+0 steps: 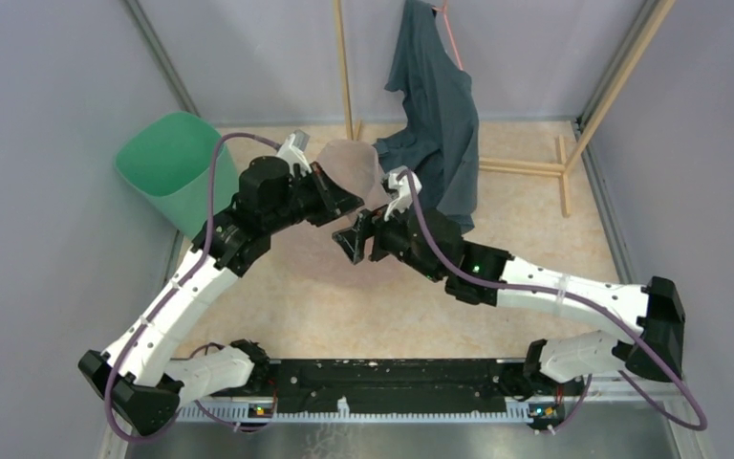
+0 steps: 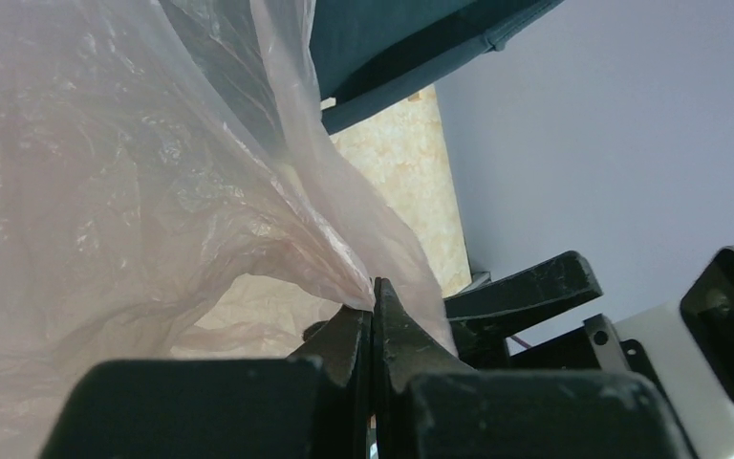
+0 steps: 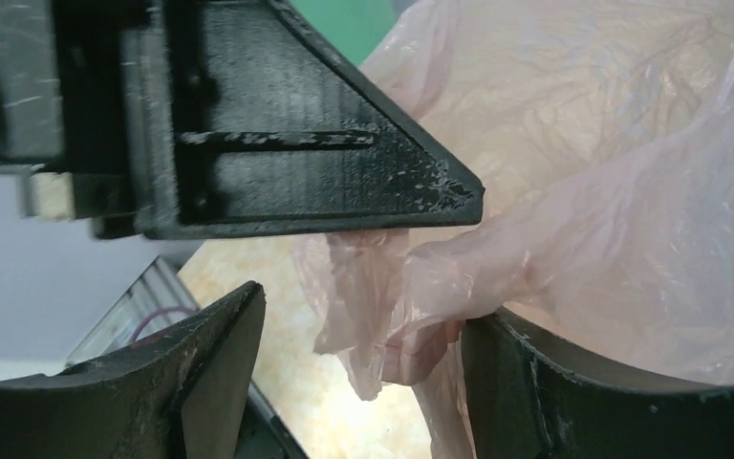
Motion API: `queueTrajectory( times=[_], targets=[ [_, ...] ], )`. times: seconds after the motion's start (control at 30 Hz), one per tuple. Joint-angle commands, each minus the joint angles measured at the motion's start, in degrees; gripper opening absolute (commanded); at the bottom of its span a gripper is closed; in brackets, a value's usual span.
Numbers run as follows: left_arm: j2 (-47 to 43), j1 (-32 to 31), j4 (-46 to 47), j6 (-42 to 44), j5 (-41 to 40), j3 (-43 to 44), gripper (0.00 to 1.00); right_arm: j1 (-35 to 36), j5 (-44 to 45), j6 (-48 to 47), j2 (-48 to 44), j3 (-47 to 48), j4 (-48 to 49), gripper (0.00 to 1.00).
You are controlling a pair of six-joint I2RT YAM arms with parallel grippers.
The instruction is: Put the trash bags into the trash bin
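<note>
The pale pink trash bag (image 1: 352,161) hangs crumpled between the two grippers, above the table's middle. My left gripper (image 1: 352,203) is shut on a fold of its film, seen pinched at the tips in the left wrist view (image 2: 375,292), where the bag (image 2: 124,191) fills the left side. My right gripper (image 1: 356,236) is open just below. In the right wrist view (image 3: 363,316) a bag corner (image 3: 411,335) dangles between the spread jaws, resting against the right finger (image 3: 535,382). The mint-green trash bin (image 1: 167,163) stands at the far left, apart from the bag, and a sliver of it shows in the right wrist view (image 3: 354,24).
A dark teal-grey garment (image 1: 440,124) hangs from a wooden rack (image 1: 526,167) right behind the bag, also in the left wrist view (image 2: 392,38). Grey walls (image 1: 48,191) close in both sides. A black rail (image 1: 392,382) runs along the near edge.
</note>
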Motion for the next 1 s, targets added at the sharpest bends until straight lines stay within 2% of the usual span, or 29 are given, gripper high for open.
queueTrajectory(
  times=[0.0,0.17,0.2,0.27,0.3,0.33,0.37,0.43,0.5,0.63,0.77,0.97],
  targets=[
    [0.0,-0.1,0.1,-0.7,-0.9,2.8,0.00,3.1,17.8,1.5,4.5,4.9,-0.4,0.69],
    [-1.0,-0.1,-0.2,-0.8,-1.2,2.7,0.00,5.1,24.1,-1.4,6.7,5.0,4.9,0.60],
    [-1.1,-0.1,-0.7,-0.5,-1.7,2.8,0.01,5.1,24.2,-1.4,7.1,4.9,6.0,0.53],
    [-0.7,-0.1,-1.9,1.5,-2.2,4.2,0.12,5.1,23.9,-2.7,7.6,5.0,8.0,0.17],
    [-0.3,-0.1,-3.9,3.2,-2.8,6.2,0.21,5.1,24.4,-3.2,7.5,4.6,8.4,0.03],
    [0.0,-0.1,-6.7,5.2,-4.2,8.7,0.35,5.1,25.0,-3.5,7.0,3.9,8.5,0.00],
    [0.3,-0.1,-9.6,7.8,-6.1,11.3,0.49,5.1,25.7,-3.9,6.3,2.9,8.5,0.00],
    [0.2,-0.1,-17.4,11.5,-15.3,16.6,0.78,4.6,25.3,-5.1,3.6,0.5,7.6,0.00],
    [0.2,0.0,-25.1,15.2,-23.6,20.5,0.96,3.9,23.4,-5.9,0.3,-2.1,6.0,0.00],
    [0.6,0.2,-32.5,20.8,-37.4,23.9,0.98,2.4,21.6,-7.2,-7.9,-9.2,4.4,0.00],
    [4.3,3.2,-33.5,26.9,-48.5,25.2,0.98,0.3,15.5,-7.4,-15.3,-12.2,2.0,0.00],
    [12.3,13.9,-27.3,33.9,-49.6,27.3,0.98,0.1,11.2,-9.8,-25.2,-15.5,-2.4,0.00]
  ],
)
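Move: Between the right hand's open fingers hangs the gathered rim of the trash bag, its pinch spot about 3 cm ahead, 1 cm left and 3 cm below. The left hand still pinches the bag's edge just above; from it that spot lies some 3 cm back, 1 cm left and 4 cm below. The green bin stands roughly 35 cm left of the left hand, 10 cm farther out and 20 cm lower. The dark cloth hangs about 20 cm ahead and 15 cm right of the right hand, some 12 cm lower. Reaching about 3 cm forward and slightly down while turning some 15 degrees clockwise, the right hand shuts on the gathered bag rim, then draws it about 10 cm right and slightly back. The left fingers hold until the right ones close, then open wide; that hand swings some 20 cm left, away from the bag towards the bin, first rising then sinking, rolling its left side up and turning counter-clockwise. ##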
